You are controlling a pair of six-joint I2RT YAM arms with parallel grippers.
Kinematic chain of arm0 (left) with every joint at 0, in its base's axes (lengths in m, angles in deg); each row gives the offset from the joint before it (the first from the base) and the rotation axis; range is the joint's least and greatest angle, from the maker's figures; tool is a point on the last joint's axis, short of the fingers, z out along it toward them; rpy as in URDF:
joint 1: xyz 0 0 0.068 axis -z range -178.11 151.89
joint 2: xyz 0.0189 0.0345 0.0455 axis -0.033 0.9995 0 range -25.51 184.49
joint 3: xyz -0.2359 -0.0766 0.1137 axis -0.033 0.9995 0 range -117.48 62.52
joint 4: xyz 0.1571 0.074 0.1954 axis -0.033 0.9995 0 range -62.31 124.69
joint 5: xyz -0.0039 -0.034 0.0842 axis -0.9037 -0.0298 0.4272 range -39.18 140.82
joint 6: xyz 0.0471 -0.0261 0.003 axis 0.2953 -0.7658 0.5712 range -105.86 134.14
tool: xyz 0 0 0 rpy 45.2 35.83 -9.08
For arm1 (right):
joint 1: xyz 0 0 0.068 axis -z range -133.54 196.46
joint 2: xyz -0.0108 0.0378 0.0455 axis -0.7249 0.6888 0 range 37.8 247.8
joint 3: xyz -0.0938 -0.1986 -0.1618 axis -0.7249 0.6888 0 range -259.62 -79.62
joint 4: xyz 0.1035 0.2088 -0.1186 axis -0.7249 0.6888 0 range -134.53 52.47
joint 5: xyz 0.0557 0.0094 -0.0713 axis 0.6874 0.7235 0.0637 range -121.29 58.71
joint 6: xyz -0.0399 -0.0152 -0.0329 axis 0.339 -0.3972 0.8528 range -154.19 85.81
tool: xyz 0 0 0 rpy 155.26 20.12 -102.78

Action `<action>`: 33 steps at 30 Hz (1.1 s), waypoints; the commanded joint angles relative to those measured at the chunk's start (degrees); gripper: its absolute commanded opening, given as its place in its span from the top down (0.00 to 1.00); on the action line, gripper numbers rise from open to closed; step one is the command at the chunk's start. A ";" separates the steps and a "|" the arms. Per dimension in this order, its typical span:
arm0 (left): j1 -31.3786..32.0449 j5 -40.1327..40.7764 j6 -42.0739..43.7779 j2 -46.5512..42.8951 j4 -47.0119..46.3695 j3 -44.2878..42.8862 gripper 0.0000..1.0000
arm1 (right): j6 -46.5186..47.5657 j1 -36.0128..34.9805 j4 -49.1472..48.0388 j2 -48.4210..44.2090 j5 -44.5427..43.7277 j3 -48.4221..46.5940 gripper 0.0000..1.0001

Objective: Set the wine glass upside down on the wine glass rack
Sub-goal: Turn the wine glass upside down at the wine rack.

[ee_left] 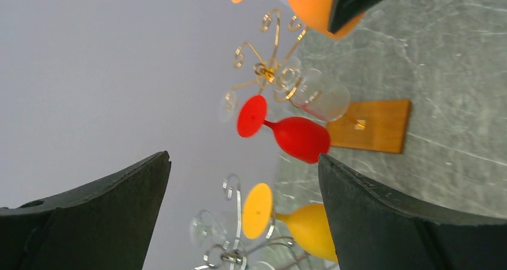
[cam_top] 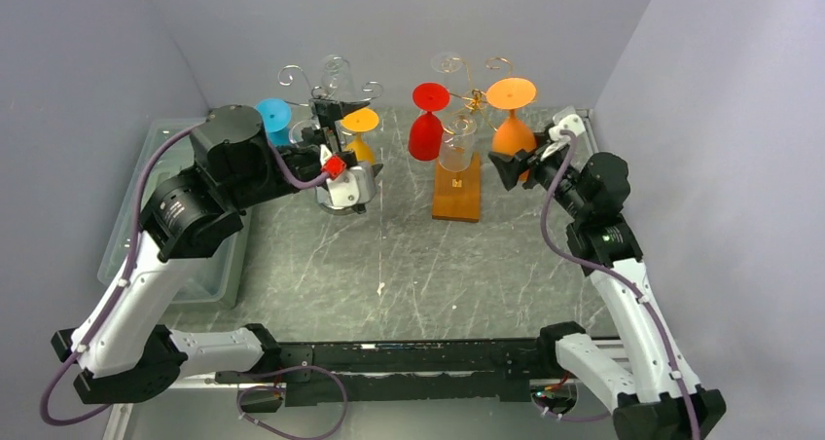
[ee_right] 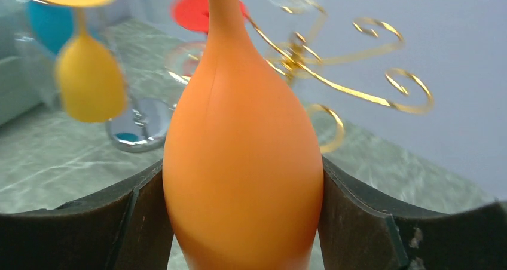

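An orange wine glass [cam_top: 512, 119] hangs upside down, foot up, at the right side of the gold rack [cam_top: 474, 97]. My right gripper [cam_top: 513, 163] is shut on its bowl [ee_right: 242, 162], one pad against each side. Its stem runs out of the top of the right wrist view beside the gold arms [ee_right: 359, 91], so I cannot tell if the foot rests on the rack. My left gripper [ee_left: 242, 156] stands wide open, rolled on its side. Beyond its fingers a yellow glass [ee_left: 299, 225] hangs upside down on the silver rack [cam_top: 331, 80], untouched.
On the gold rack, which stands on a wooden base [cam_top: 457, 195], also hang a red glass [cam_top: 426, 124] and a clear glass [cam_top: 457, 140]. A blue glass [cam_top: 274, 119] hangs on the silver rack. A clear plastic bin [cam_top: 156, 221] sits at the left. Walls close in on three sides.
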 commanded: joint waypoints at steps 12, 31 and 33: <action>0.08 6.63 -11.50 2.30 6.22 -2.37 0.01 | -8.36 20.37 -19.84 10.47 1.54 7.42 1.00; 0.08 7.07 -11.46 1.10 4.22 2.59 0.00 | -0.68 16.19 -25.67 27.41 9.73 1.53 1.00; 0.08 7.14 -11.21 1.00 3.88 3.09 0.00 | 1.64 14.18 -24.48 27.79 7.87 1.56 1.00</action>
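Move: The right hand holds the upside-down orange wine glass by its bowl. The gold rack's empty right-hand hook is about 14 cm ahead, 6 cm right and 4 cm below. The rack's centre post top is some 16 cm ahead and 4 cm left. The clear glass hangs 8 cm ahead and 8 cm left, the red glass 13 cm ahead and 13 cm left. From the left hand the hook is about 23 cm ahead, 30 cm right, 18 cm lower. Still gripping the orange glass by its bowl, the right hand brings it up against the gold rack's right side. It swings right and down, turning some 20 degrees clockwise, then reaches forward and down to about 13 cm farther out and 12 cm lower, finally easing 2–3 cm back left towards the hook and unwinding half the turn. The open, empty left hand sinks about 5 cm by the silver rack, tipping down. ##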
